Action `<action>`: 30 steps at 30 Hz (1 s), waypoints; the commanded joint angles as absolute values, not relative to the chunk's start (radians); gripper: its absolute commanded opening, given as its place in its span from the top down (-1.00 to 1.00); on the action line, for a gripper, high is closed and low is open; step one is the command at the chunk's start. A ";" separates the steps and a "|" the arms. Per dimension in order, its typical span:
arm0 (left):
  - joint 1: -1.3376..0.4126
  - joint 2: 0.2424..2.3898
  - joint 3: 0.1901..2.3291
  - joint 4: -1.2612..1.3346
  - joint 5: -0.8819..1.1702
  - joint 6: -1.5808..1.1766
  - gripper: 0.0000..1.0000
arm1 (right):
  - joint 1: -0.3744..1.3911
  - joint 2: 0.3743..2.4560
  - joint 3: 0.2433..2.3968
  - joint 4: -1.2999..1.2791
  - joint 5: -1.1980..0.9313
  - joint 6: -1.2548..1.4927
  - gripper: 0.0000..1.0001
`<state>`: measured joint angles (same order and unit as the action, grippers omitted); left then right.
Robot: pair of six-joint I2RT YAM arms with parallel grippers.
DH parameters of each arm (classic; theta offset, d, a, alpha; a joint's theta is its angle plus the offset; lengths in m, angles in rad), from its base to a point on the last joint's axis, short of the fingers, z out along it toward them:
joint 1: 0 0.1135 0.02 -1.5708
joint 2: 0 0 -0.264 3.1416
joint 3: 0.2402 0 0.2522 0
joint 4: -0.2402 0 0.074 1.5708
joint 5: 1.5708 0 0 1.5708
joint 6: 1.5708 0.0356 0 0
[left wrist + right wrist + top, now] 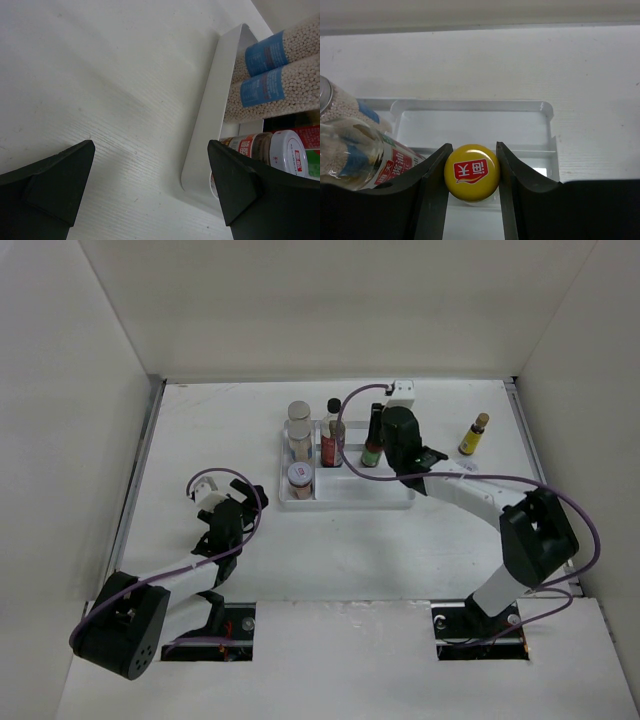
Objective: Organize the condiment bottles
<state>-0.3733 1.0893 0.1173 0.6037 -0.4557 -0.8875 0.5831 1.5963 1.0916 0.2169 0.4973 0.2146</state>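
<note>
My right gripper (472,148) is shut on the yellow cap of a small bottle (472,172), which stands upright over a compartment of the white divided tray (470,106). In the top view the gripper (400,445) hides that bottle's cap. A brown-capped bottle (474,434) stands on the table right of the tray (350,502). In the tray are two silver-lidded jars (300,424), a jar with a red-white lid (300,478) and a black-capped dark bottle (333,412). My left gripper (225,510) (151,145) hangs open and holds nothing, left of the tray's corner (205,130).
Pale walls close in the table on the left, back and right. A small white box (402,392) sits on my right arm. In the left wrist view the bead-filled jars (280,85) and the red-white lidded jar (289,152) lie just past the tray wall.
</note>
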 commanded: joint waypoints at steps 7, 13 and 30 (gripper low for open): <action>-0.372 1.072 0.117 0.663 -0.445 -0.897 -1.00 | 0.631 1.646 1.169 0.402 0.503 0.253 0.40; -0.367 1.072 0.117 0.663 -0.443 -0.897 -1.00 | 0.637 1.637 1.146 0.400 0.509 0.270 -0.18; -0.369 1.091 0.123 0.666 -0.433 -0.900 -1.00 | 0.150 1.373 0.969 0.258 0.526 0.302 -0.89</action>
<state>-0.3733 1.0901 0.1173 0.6067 -0.4397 -0.8894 0.2173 1.3434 0.9585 0.3115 0.4969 0.2928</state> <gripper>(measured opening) 0.997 0.937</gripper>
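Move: The right hand already holds the green bottle by its yellow cap; its standing place in the tray's middle row lies level ahead, some 3 cm to the left and about 15 cm below. The red-label bottle stands level with the hand, roughly 11 cm left; the nearer white-grain jar is also level, about 20 cm left. The yellow-label bottle is around 28 cm right and 4 cm farther out. From the left hand, that tray place is some 39 cm right and 13 cm ahead. The right hand carries the green bottle slowly left, about 3 cm, and 1.5 cm down towards the red-label bottle, then opens its fingers and lets go of the cap. With the fingers nearly wide open it lifts clear and sweeps quickly right, some 20 cm, up and away from the tray towards the yellow-label bottle, yawing some 20 degrees clockwise as the fingertips tip up. ##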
